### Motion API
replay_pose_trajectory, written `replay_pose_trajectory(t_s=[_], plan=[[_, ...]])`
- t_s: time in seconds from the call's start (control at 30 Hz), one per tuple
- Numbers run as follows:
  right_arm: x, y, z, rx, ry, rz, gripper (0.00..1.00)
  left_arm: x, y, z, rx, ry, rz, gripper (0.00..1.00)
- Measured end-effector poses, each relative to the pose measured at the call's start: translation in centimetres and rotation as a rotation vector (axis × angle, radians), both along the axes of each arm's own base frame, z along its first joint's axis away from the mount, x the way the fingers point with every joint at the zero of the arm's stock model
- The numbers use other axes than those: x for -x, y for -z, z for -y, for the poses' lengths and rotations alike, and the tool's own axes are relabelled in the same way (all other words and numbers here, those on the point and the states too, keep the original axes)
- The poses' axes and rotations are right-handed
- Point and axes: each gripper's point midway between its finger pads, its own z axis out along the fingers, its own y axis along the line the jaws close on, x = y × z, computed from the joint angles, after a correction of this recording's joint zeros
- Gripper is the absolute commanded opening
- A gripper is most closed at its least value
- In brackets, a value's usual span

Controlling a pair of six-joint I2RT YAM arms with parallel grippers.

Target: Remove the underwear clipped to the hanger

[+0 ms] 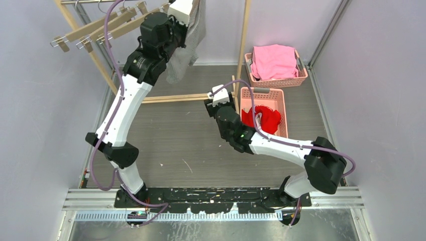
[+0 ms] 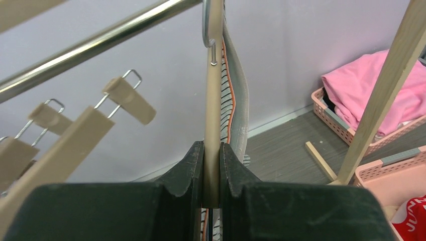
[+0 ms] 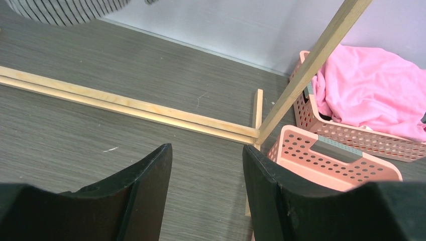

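My left gripper (image 2: 211, 150) is raised to the rack and shut on the wooden hanger (image 2: 213, 115), which stands edge-on between its jaws. The grey-and-white striped underwear (image 2: 236, 100) hangs against the hanger's right side and droops below the left gripper (image 1: 193, 15) in the top view, the striped underwear (image 1: 188, 47) partly hidden by the wrist. Red underwear (image 1: 261, 118) lies in the near pink basket (image 1: 263, 93). My right gripper (image 3: 207, 153) is open and empty above the floor, just left of that basket.
Other bare wooden clip hangers (image 1: 100, 27) hang on the metal rail (image 2: 100, 45) at the left. The rack's wooden post (image 1: 244, 35) and floor bars (image 3: 125, 108) stand between the arms and the far basket of pink cloth (image 1: 274, 63).
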Motion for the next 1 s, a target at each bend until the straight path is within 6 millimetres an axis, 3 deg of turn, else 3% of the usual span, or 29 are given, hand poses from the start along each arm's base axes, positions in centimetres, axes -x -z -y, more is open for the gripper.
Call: replay_pose_trajectory(t_s=[0.27,0.5,0.77,0.87,1.0], plan=[[0.3,0.8,0.3,0.009,0.004,-0.014,0.6,1.5,-1.9,-2.0,0.009,-0.027,0.045,0.0],[0.5,0.2,0.7,-0.006,0.015,-0.006,0.6,2.8,-1.8,-2.5,0.019,-0.014,0.042,0.0],[0.5,0.2,1.1,-0.009,0.029,-0.005,0.6,5.8,2.0,-3.4,0.039,0.014,-0.057,0.0],[0.7,-0.3,1.4,-0.019,0.035,0.003,0.6,7.9,4.0,-4.2,0.041,0.026,-0.119,0.0],[1.0,-1.4,2.0,-0.045,0.043,0.021,0.6,12.2,5.8,-5.8,0.07,0.054,-0.178,0.0]])
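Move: The left gripper holds the near end of the hanger. The grey striped underwear hangs roughly 8 cm ahead, 2 cm right and 12 cm below it; the rail passes about 9 cm straight ahead and 8 cm up. The nearest empty hanger is some 13 cm left and 2 cm ahead, level in height. The open space to reach lies about 20 cm back, 6 cm left and 18 cm down, or 9 cm back, 18 cm left and 7 cm above the right gripper. Keep the left gripper shut on the hanger, raise it about 2 cm while easing back and left to free the hook from the rail, then draw it back faster and down, some 12 cm back overall, drifting left and ending about 6 cm lower, the fingers tipping 10 degrees downward. Let the open right gripper edge slightly right and up. ##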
